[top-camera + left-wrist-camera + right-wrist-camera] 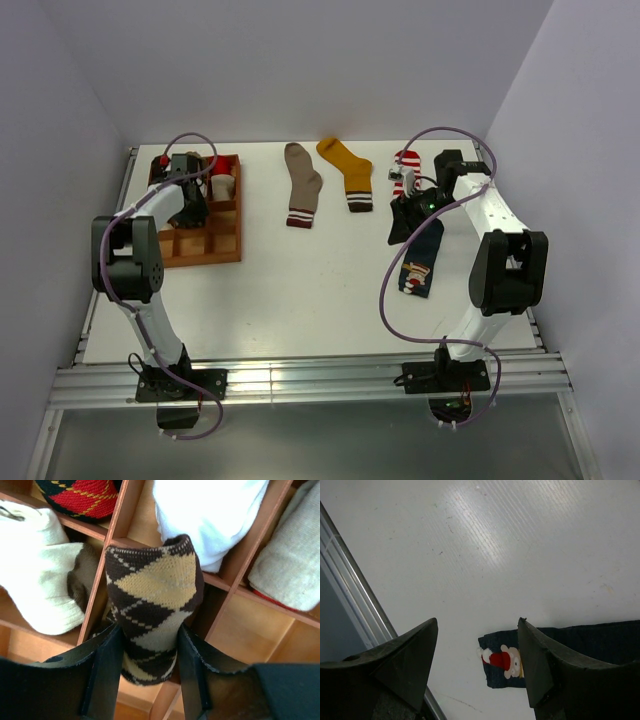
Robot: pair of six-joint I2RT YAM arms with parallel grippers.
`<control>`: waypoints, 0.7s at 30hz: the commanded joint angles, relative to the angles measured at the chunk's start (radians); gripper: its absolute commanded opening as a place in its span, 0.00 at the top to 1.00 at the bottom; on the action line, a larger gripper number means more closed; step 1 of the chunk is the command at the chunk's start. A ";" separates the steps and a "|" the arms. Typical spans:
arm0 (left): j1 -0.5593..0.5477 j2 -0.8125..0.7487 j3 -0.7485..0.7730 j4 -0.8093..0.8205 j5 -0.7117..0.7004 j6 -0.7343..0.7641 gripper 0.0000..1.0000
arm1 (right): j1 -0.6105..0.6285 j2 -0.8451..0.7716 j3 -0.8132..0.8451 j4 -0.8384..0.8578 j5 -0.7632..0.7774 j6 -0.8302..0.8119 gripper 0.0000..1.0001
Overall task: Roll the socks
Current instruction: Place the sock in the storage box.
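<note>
In the left wrist view a rolled brown argyle sock (152, 595) stands in a compartment of the wooden tray (260, 545). My left gripper (150, 675) is opening around its lower half, with a finger on each side. A cream-and-brown sock (45, 585) lies in the compartment to its left. My right gripper (477, 622) hangs open above the cuff of the navy sock (492, 677) with the cartoon figure, touching nothing. From above, the navy sock (420, 262) lies flat under the right gripper (405, 205). The taupe sock (302, 185), mustard sock (347, 172) and red-white striped sock (407, 160) also lie flat.
The tray (225, 250) sits at the back left and holds other rolled socks: a red argyle one (82, 497), a white one (210, 515) and a cream one (290, 565). A metal rail (350, 580) runs along the table edge beside the right gripper.
</note>
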 commanded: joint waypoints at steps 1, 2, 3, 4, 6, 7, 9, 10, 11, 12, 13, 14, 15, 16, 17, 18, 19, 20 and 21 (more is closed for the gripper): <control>-0.012 -0.077 0.058 -0.052 0.015 0.023 0.51 | 0.006 -0.038 0.027 0.022 0.011 0.011 0.28; -0.012 -0.080 0.064 -0.058 0.014 0.023 0.50 | 0.006 -0.038 0.029 0.025 0.012 0.014 0.28; -0.012 -0.083 0.077 -0.063 0.011 0.025 0.50 | 0.006 -0.038 0.029 0.030 0.015 0.015 0.28; -0.012 -0.089 0.083 -0.074 0.006 0.028 0.49 | 0.006 -0.037 0.029 0.031 0.022 0.020 0.28; -0.012 -0.094 0.097 -0.083 0.000 0.034 0.49 | 0.006 -0.035 0.032 0.031 0.023 0.023 0.28; -0.012 -0.096 0.100 -0.089 -0.002 0.036 0.48 | 0.006 -0.034 0.030 0.031 0.023 0.024 0.28; -0.012 -0.103 0.104 -0.094 -0.011 0.037 0.48 | 0.032 -0.032 0.026 0.039 0.028 0.026 0.28; -0.012 -0.108 0.104 -0.094 -0.012 0.039 0.48 | 0.032 -0.035 0.023 0.045 0.031 0.032 0.28; -0.012 -0.111 0.106 -0.098 -0.019 0.037 0.48 | 0.032 -0.040 0.013 0.053 0.043 0.035 0.28; -0.012 -0.125 0.107 -0.098 -0.022 0.036 0.48 | 0.032 -0.046 0.007 0.071 0.051 0.041 0.28; -0.012 -0.132 0.107 -0.098 -0.022 0.034 0.48 | 0.032 -0.050 0.000 0.083 0.064 0.058 0.28; -0.012 -0.143 0.113 -0.101 -0.025 0.032 0.48 | 0.032 -0.066 -0.019 0.099 0.092 0.067 0.28; -0.014 -0.164 0.117 -0.103 -0.031 0.031 0.48 | 0.032 -0.073 -0.029 0.128 0.106 0.075 0.28; -0.017 -0.177 0.121 -0.103 -0.032 0.032 0.48 | 0.032 -0.083 -0.042 0.145 0.120 0.093 0.28; -0.020 -0.191 0.124 -0.103 -0.035 0.034 0.48 | 0.028 -0.095 -0.057 0.165 0.138 0.109 0.28; -0.023 -0.212 0.136 -0.112 -0.035 0.034 0.48 | 0.026 -0.115 -0.088 0.206 0.184 0.122 0.28; -0.031 -0.221 0.143 -0.118 -0.031 0.036 0.49 | 0.023 -0.123 -0.105 0.223 0.206 0.145 0.28; -0.035 -0.230 0.152 -0.121 -0.028 0.034 0.49 | 0.019 -0.130 -0.134 0.256 0.229 0.155 0.28; -0.047 -0.255 0.152 -0.118 -0.011 0.034 0.49 | 0.019 -0.147 -0.149 0.269 0.262 0.168 0.28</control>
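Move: The left hand already has its fingers loosely open either side of the brown argyle sock in its box compartment; the sock's middle is about 1 cm ahead of it and 2 cm lower. Around it, at much that height, the white sock sits 7 cm ahead, the cream sock 9 cm left and 1 cm back, the light grey sock 7 cm ahead and 8 cm right. From the right hand the argyle sock lies some 51 cm left, 9 cm ahead and 10 cm below. Straight up, slowly at first and then faster, the left hand rises about 9 cm out of the compartment, its half-open fingers coming free of the argyle sock's sides without opening further. On the way the wrist tips some 8 degrees, swinging the fingertips outward. Late on, the right hand sinks and drifts right, a couple of centimetres in all. ##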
